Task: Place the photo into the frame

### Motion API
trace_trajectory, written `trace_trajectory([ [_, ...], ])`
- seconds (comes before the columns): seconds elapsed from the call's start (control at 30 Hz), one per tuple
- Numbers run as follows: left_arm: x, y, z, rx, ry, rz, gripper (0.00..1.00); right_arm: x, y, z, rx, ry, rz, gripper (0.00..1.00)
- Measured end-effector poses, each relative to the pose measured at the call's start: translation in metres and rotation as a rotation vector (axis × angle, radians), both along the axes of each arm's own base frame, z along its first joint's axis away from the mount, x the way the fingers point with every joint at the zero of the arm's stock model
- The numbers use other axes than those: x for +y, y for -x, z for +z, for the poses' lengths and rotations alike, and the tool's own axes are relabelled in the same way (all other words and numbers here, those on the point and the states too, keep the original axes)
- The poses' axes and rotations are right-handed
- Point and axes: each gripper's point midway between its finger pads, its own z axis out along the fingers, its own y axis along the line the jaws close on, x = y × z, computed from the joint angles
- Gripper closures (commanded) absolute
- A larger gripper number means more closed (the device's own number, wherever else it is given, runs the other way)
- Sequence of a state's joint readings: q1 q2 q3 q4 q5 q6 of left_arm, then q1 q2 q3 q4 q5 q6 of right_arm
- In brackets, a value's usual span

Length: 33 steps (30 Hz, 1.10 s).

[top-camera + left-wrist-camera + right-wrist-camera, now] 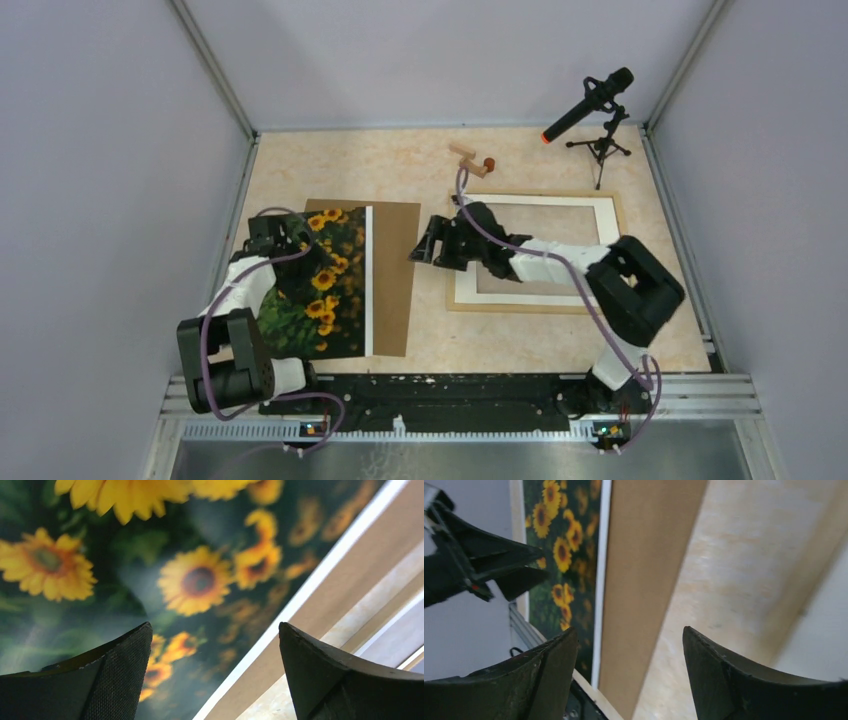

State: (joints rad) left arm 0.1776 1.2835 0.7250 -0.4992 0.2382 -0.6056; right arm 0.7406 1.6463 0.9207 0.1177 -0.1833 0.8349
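The photo, sunflowers on dark green with a white strip along its right edge, lies on a brown backing board at the left of the table. My left gripper hovers open over the photo's far left corner; in the left wrist view the photo fills the space beyond the open left gripper. The frame, pale wood with a white mat in it, lies at the right. My right gripper stands open between board and frame, holding nothing. In the right wrist view the right gripper faces the board.
Small wooden blocks lie at the back of the table, behind the frame. A microphone on a tripod stands at the back right. Grey walls close in both sides. The right arm lies across the frame's middle.
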Motion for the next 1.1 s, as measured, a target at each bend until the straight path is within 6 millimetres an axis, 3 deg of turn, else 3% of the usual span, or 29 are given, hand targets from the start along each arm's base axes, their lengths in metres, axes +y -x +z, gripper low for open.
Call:
trace_trajectory([
  [0.13,0.003,0.017,-0.024,0.08,0.079,0.077,0.02,0.06,0.002,-0.011,0.057,-0.124,0.034,0.36],
  [0.33,-0.005,0.008,-0.021,0.017,0.19,0.117,0.02,0.115,0.013,-0.023,0.098,-0.218,0.091,0.55],
  [0.57,-0.013,0.003,-0.021,-0.02,0.288,0.12,0.02,0.134,0.012,-0.058,0.154,-0.215,0.091,0.59],
  [0.97,-0.017,0.001,-0.021,-0.03,0.368,0.114,0.02,0.166,-0.011,-0.058,0.143,-0.27,0.078,0.62],
  [1.1,-0.019,0.0,-0.022,-0.028,0.406,0.105,0.02,0.175,-0.008,-0.057,0.157,-0.294,0.08,0.61],
])
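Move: The photo's near-vertical right edge is about 17 cm left of the right hand and 6 cm below, its midpoint some 3 cm back; the whole photo centres roughly 29 cm left and 3 cm back. The brown board under it centres about 20 cm left, 3 cm back, and the frame 19 cm right, 3 cm ahead. From the left hand, that edge is 12 cm right, 4 cm back and 3 cm down. Right hand, half closing, swings 17 cm left and down to the photo's right edge; left hand sinks, rolling. ##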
